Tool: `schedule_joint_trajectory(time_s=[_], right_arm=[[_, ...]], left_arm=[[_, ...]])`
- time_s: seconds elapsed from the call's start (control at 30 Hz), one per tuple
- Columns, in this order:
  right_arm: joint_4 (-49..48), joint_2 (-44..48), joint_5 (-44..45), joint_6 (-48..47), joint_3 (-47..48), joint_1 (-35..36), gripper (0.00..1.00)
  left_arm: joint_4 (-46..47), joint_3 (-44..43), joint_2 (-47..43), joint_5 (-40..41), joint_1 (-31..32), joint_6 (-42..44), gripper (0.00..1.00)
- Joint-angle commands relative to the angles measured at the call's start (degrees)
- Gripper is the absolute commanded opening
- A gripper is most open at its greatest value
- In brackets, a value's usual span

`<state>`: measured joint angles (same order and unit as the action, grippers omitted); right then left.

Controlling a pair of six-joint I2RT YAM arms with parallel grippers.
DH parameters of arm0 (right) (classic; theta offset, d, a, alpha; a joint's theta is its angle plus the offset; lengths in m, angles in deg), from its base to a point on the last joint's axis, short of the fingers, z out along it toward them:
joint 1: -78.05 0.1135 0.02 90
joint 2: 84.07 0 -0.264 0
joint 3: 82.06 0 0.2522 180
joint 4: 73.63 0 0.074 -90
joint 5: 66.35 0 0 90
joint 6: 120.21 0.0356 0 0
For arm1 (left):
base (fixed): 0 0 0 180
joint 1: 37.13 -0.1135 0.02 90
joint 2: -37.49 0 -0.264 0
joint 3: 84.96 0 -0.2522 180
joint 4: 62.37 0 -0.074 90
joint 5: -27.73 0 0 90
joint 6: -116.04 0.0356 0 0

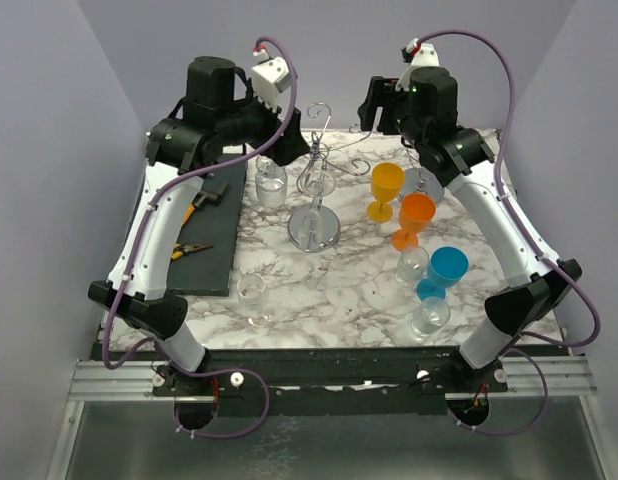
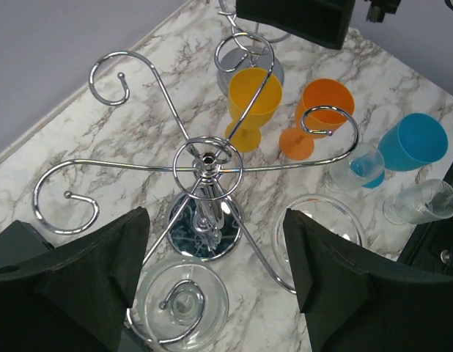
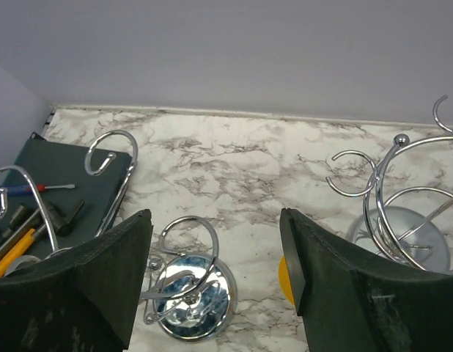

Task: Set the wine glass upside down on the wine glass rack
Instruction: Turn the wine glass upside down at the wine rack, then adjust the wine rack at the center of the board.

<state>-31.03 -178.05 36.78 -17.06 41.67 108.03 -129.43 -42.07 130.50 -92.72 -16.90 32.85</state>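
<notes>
The chrome wine glass rack [image 2: 206,163] stands mid-table, its curled arms spreading from a central post [image 1: 315,170]. A clear wine glass [image 2: 181,304] hangs upside down in one hook, foot uppermost, with the hook's curl around its stem [image 1: 271,185]. My left gripper [image 2: 215,271] hovers above the rack beside that glass, open and holding nothing [image 1: 289,150]. A second clear glass [image 2: 319,218] shows next to its right finger, partly hidden. My right gripper [image 3: 215,271] is open and empty, high up to the right of the rack's round base [image 3: 190,297].
Yellow [image 1: 386,186], orange [image 1: 416,216] and blue [image 1: 448,268] goblets stand right of the rack, with clear glasses [image 1: 430,315] among them. Another clear glass [image 1: 251,296] stands front left. A dark mat with tools [image 1: 204,235] lies left. A second chrome rack [image 3: 410,220] stands at the back right.
</notes>
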Motion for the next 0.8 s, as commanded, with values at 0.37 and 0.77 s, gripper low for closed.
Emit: schedule_joint_trajectory(time_s=[0.37,0.77], right_arm=[[-1.86,-4.38,-17.56,6.74,-0.95,-5.83,0.61],[-4.07,-4.34,-17.02,8.56,-5.08,-5.81,0.45]], left_arm=[[-0.43,-1.57,5.9,9.48,7.54,0.85,0.54],[0.21,-2.99,7.93,8.93,8.16,0.31,0.41]])
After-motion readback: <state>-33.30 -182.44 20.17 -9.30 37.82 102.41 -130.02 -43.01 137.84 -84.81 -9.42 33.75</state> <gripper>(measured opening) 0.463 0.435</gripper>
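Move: From the left hand, the hub of the wine glass rack is about 5 cm right, 4 cm ahead and 8 cm below. One hung wine glass is about 6 cm back and 6 cm right, the other some 4 cm left and 2 cm ahead, both roughly 16 cm below. The right hand's goal, the rack's right curl, is about 3 cm left, 2 cm ahead and 8 cm below; the yellow goblet is 4 cm right, 3 cm ahead, far below. Neither hand shows a sure grip yet as both come down on the rack, fingers narrowing to about half open. The left sinks about 5 cm and goes nearly as far right to the hub; the right sinks 5 to 6 cm, easing slightly forward and left, turning some 10 degrees as its fingertips draw in around the right curl. ##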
